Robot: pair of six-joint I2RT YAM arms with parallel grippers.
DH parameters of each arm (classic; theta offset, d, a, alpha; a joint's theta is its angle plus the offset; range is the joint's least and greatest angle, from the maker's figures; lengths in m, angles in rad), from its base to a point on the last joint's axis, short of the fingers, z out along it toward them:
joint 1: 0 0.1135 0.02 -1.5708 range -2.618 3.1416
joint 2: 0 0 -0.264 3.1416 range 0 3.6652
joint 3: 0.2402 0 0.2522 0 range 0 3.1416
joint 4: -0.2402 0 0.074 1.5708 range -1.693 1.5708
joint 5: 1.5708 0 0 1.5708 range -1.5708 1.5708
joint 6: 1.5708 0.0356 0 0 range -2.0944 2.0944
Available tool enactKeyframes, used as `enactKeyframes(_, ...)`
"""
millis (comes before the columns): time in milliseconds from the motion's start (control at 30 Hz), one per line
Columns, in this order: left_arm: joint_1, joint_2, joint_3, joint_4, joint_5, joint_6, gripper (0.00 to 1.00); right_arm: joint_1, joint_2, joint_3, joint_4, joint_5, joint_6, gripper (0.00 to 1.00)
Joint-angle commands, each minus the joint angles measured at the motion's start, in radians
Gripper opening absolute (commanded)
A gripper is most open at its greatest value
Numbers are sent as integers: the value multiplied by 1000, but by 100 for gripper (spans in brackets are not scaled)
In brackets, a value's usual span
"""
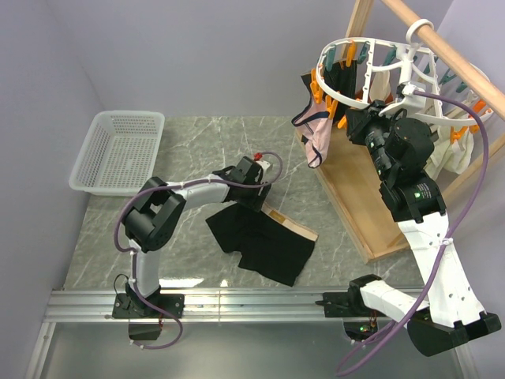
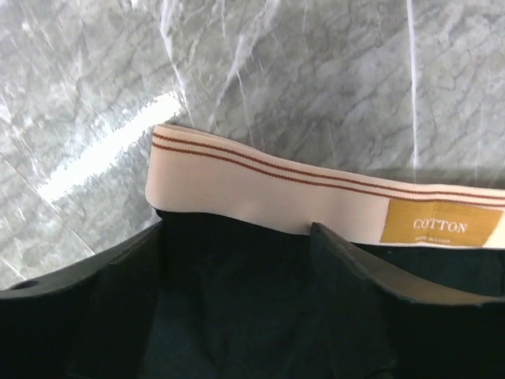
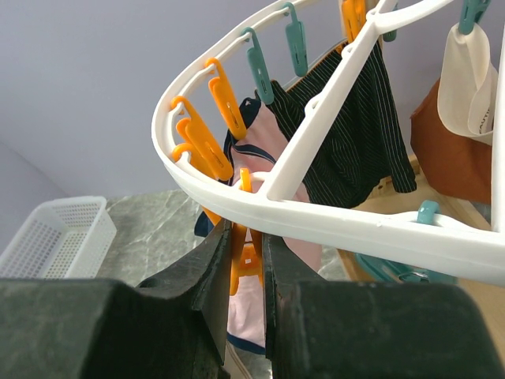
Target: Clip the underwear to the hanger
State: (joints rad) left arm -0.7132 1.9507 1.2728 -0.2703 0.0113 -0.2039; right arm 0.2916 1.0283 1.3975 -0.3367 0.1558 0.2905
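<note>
The underwear [image 1: 260, 237], black with a tan waistband [image 1: 290, 225], lies flat on the marble table. My left gripper [image 1: 264, 201] is low over it and open. In the left wrist view its fingers [image 2: 355, 284] straddle the black fabric [image 2: 237, 300] just below the waistband [image 2: 260, 193]. The hanger [image 1: 371, 55] is a round white rack hanging from the rod at upper right. My right gripper [image 1: 353, 118] is raised under its ring [image 3: 316, 221] and shut on one dangling orange clip [image 3: 246, 264].
A white mesh basket [image 1: 118, 150] stands at the back left. A wooden rod [image 1: 450, 51] and a wooden base board [image 1: 355, 197] frame the right side. Pink [image 1: 316, 130], striped black [image 3: 355, 134], cream [image 3: 469, 79] and rust-brown [image 3: 450, 158] garments hang from the rack.
</note>
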Motion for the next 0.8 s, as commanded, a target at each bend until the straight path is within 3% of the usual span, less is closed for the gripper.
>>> enactKeyframes(0, -14, 76, 0, -70, -8, 9, 70, 0, -16, -6, 2, -30, -11, 0)
enactKeyframes(233, -23, 93, -7, -87, -34, 3, 43, 0, -16, -15, 4, -27, -10, 0)
enactKeyframes(267, -23, 88, -10, -80, -31, 8, 30, 0, -16, -15, 4, -27, -10, 0)
enactKeyframes(367, -37, 67, -19, -64, -22, 14, 4, -2, -14, -18, 7, -30, -8, 0)
enactKeyframes(767, -77, -352, -269, 489, 70, 109, 0, 1, -27, -38, 13, -41, 1, 0)
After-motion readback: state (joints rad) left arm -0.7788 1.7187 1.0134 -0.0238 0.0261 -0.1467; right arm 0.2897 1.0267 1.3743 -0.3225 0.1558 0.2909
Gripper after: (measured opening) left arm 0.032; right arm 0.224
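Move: The left end of the black underwear's waistband lies practically between the left hand's open fingers, about 1 cm ahead and 1 cm below. The yellow label on the band is some 6 cm to the right and 2 cm back, and the underwear's black body is centred about 11 cm back and 1 cm right, all on the table. From the right hand, up at the hanger's orange clip, that band end is roughly 18 cm left, 1 cm ahead and 43 cm below. Easing about 1 cm forward, low over the table, the left hand closes its wide-open fingers fully and pinches the waistband near its left end. It then pulls back towards the base some 4 cm and, late and quickly, rises about 4 cm with the band in its grip, the wrist tilting some 10 degrees. ##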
